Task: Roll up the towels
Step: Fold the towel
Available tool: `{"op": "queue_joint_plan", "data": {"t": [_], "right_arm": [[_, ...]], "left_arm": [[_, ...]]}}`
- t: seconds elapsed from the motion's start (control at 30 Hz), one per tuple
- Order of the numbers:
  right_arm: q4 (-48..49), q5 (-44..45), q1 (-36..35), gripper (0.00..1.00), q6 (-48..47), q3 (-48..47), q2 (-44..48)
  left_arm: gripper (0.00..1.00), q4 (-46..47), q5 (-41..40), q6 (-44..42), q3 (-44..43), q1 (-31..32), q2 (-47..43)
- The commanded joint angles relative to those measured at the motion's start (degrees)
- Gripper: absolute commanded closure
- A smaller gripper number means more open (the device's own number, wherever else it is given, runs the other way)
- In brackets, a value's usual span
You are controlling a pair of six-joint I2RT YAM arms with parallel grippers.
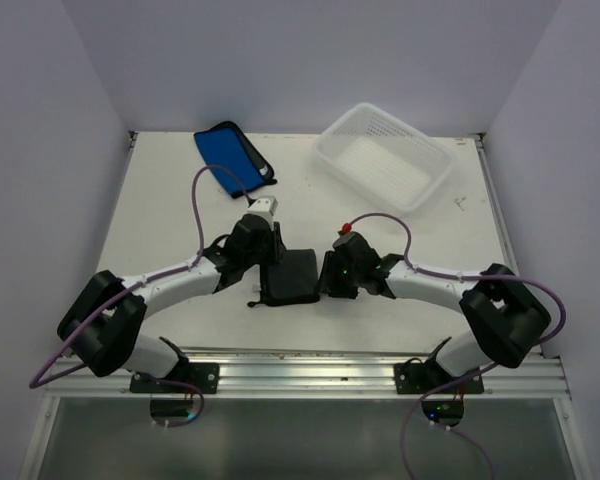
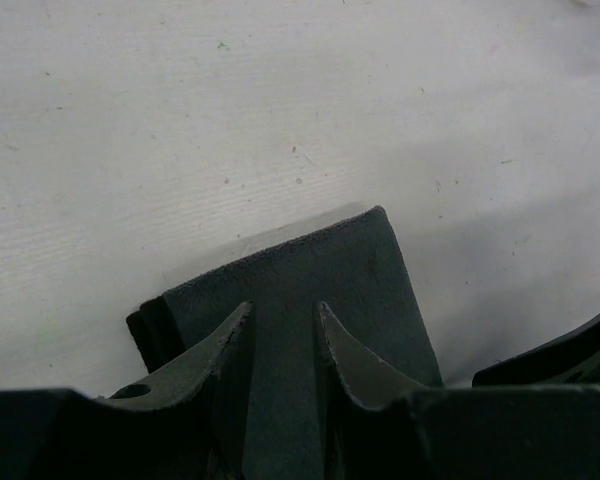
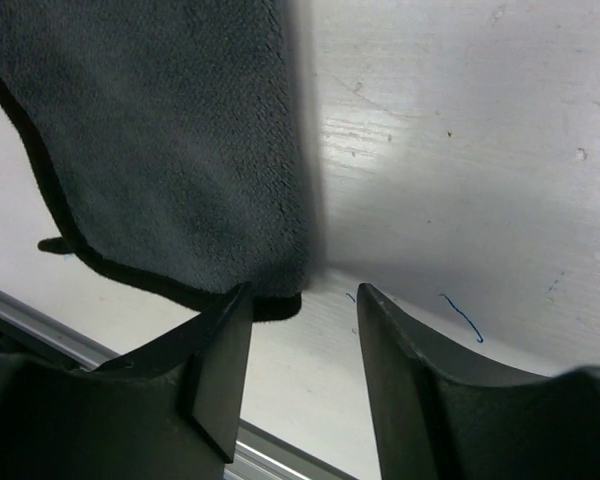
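A dark grey-and-black towel [image 1: 292, 277] lies folded flat at the table's middle front, between both grippers. The left gripper [image 1: 279, 249] hovers over its left part. In the left wrist view its fingers [image 2: 284, 306] stand apart above the towel [image 2: 330, 260], whose surface shows in the gap. The right gripper [image 1: 326, 275] sits at the towel's right edge. Its jaws [image 3: 302, 290] are open over bare table, with the towel's black-edged corner [image 3: 160, 130] just at the left fingertip. A bright blue towel [image 1: 230, 158] with black edging lies flat at the back left.
A white perforated basket [image 1: 325, 155] stands at the back right. A metal rail [image 1: 300, 370] runs along the near table edge and shows in the right wrist view [image 3: 60, 340]. White walls close in the table on three sides.
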State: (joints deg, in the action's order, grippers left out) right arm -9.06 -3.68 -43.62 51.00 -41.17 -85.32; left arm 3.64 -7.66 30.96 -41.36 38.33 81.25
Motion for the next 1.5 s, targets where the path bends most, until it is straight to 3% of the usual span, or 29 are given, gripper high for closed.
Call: {"op": "queue_joint_plan", "data": {"t": [0.0, 0.43, 0.73, 0.87, 1.0, 1.1, 1.3, 1.47], "right_arm": [[3.0, 2.7, -0.3, 0.48, 2.2, 1.0, 3.1], [7.5, -2.5, -0.3, 0.53, 3.8, 1.1, -3.9], [7.5, -2.1, -0.3, 0.68, 4.5, 2.7, -2.5], [8.8, -2.6, -0.6, 0.82, 4.5, 4.4, -2.9], [12.9, -2.6, -1.3, 0.89, 4.1, 5.8, -3.4], [13.5, -1.9, -1.9, 0.93, 3.8, 6.0, -3.8], [13.9, -0.6, -2.7, 0.94, 4.0, 6.2, -4.4], [16.5, 1.0, -3.0, 0.96, 6.2, 8.3, -3.8]], "left_arm": [[0.67, 3.6, 1.0, 0.9, 0.9, 0.0, 0.2], [0.67, 4.2, 0.7, 0.6, 1.0, 0.0, 1.9], [0.67, 4.3, 0.3, 0.7, 1.2, 0.1, 2.6], [0.67, 3.7, 1.2, 1.0, 0.2, 0.0, 2.2], [0.67, 3.2, 4.0, 1.5, -1.3, 0.1, 1.9], [0.64, 2.3, 6.1, 1.7, -3.4, 0.4, 3.0], [0.47, 1.2, 6.9, 2.6, -8.0, 2.9, 6.1], [0.47, -0.7, 6.0, 3.3, -11.7, 4.7, 11.5]]}}
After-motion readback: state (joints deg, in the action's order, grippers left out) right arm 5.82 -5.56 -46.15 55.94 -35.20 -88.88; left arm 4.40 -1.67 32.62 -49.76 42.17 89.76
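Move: At the folded towel's near right corner, the right hand has its target about 2 cm to its left, 1 cm back and 2 cm below. For the left hand, the towel's far right corner is roughly 2 cm ahead, 7 cm right and 7 cm below. The towel's middle lies some 5 cm back from the left hand and 2 cm right; the blue towel lies about 24 cm ahead and 12 cm left. Easing left about 2 cm, sinking 2 cm and drawing slightly back, the right hand closes its fingers and pinches the folded towel's near right corner. The left hand sinks about 1.5 cm, then sweeps some 6 cm right towards the far right corner, rising about 2 cm and opening wider without touching the towel. ##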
